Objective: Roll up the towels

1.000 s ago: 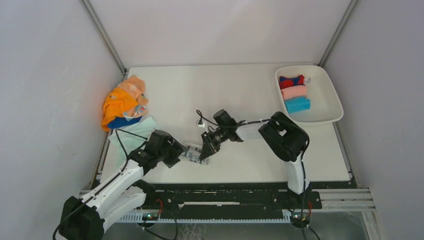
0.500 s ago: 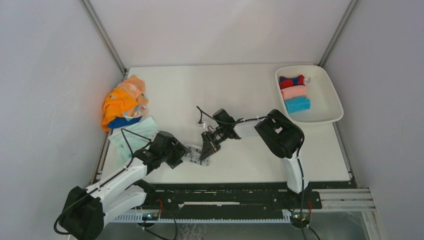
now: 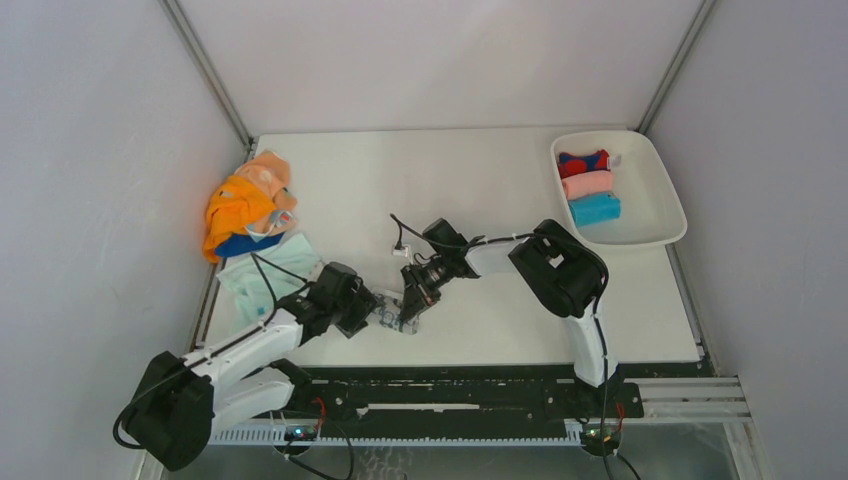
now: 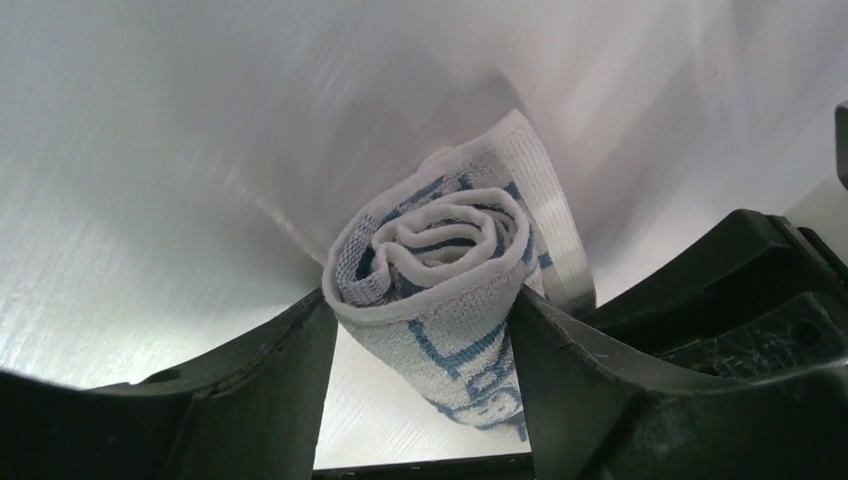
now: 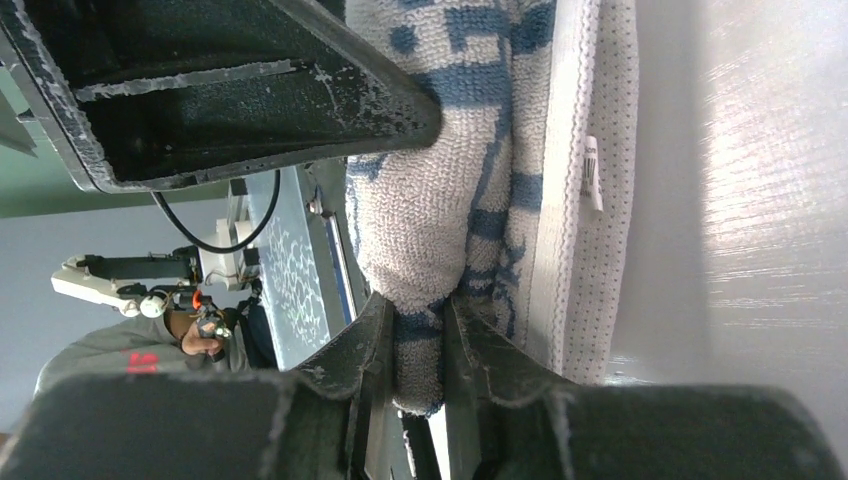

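A white towel with blue print (image 3: 388,312) lies rolled near the table's front edge. The left wrist view shows its spiral end (image 4: 450,250), and my left gripper (image 4: 422,300) is open around the roll, one finger to each side. My right gripper (image 5: 418,320) is shut on a fold of the same towel (image 5: 430,190) at the roll's other end. From above, the left gripper (image 3: 365,308) and the right gripper (image 3: 410,305) meet at the roll. Loose orange (image 3: 238,210), pink (image 3: 268,170) and mint (image 3: 270,268) towels are piled at the left edge.
A white tray (image 3: 655,228) at the back right holds three rolled towels: red-and-blue (image 3: 583,162), pink (image 3: 587,185) and bright blue (image 3: 595,209). A small white tag on a black cable (image 3: 400,250) hangs by the right wrist. Grey walls close in left and right.
My left arm has dipped a little, bringing its gripper closer to the table. The right gripper has edged slightly left. Both grippers' openings are unchanged.
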You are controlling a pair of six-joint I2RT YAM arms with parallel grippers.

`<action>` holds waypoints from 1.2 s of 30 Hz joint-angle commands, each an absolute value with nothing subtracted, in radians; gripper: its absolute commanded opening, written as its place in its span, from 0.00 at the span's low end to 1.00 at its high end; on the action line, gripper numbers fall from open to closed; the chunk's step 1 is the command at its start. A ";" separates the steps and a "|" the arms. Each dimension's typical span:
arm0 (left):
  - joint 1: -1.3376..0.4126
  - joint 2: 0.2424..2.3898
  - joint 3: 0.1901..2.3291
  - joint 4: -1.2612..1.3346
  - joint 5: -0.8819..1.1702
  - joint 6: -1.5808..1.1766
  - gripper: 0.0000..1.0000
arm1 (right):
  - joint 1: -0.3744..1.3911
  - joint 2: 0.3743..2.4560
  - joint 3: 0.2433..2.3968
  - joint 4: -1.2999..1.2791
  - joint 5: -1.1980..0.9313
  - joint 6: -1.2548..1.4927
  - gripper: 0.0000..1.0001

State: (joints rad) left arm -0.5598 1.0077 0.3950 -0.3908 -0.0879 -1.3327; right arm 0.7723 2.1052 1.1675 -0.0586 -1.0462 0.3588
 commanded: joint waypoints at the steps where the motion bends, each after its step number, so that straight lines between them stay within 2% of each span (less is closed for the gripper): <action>1: -0.569 1.076 0.398 -0.398 -0.139 -1.332 0.66 | 0.815 2.146 1.144 -0.182 -0.885 0.303 0.15; 3: -0.569 1.096 0.394 -0.402 -0.132 -1.328 0.60 | 0.820 2.121 1.134 -0.183 -0.864 0.292 0.18; 5: -0.569 1.105 0.392 -0.411 -0.134 -1.318 0.50 | 0.827 2.079 1.120 -0.173 -0.845 0.278 0.19; 8: -0.568 1.112 0.401 -0.444 -0.144 -1.294 0.43 | 0.844 2.000 1.102 -0.174 -0.789 0.239 0.26; 14: -0.561 1.151 0.470 -0.528 -0.141 -1.216 0.41 | 0.912 1.796 1.036 -0.156 -0.530 0.161 0.48; 19: -0.547 1.203 0.524 -0.567 -0.113 -1.137 0.41 | 1.020 1.636 0.991 -0.139 -0.146 0.078 0.64; 22: -0.541 1.241 0.549 -0.567 -0.077 -1.102 0.41 | 1.101 1.599 0.980 -0.115 0.059 0.016 0.67; 29: -0.540 1.340 0.602 -0.575 -0.015 -1.036 0.42 | 1.273 1.605 0.965 -0.030 0.286 -0.127 0.71; 36: -0.538 1.381 0.631 -0.573 0.010 -1.019 0.44 | 1.361 1.684 0.978 -0.028 0.363 -0.182 0.69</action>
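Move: The rolled printed towel lies with its left end between the left hand's open fingers, its middle about 6 cm to that hand's right, level with it fore and aft and 1 cm lower. The pale green towel is some 19 cm to the left hand's left and 6 cm farther out, about 2 cm below it. From the right hand, already pinching the roll's right part, the roll's middle is roughly 2 cm left and 1 cm ahead, about level in height. Opening wide, the right hand lets go of the printed roll, rises about 5 cm and draws back some 2 cm. Its wrist swings some 75 degrees, so that the fingers, which pointed back, now point slightly forward. Meanwhile the left fingers close on the roll's left end and keep hold, easing about 2 cm forward and right while that hand turns a little clockwise. ##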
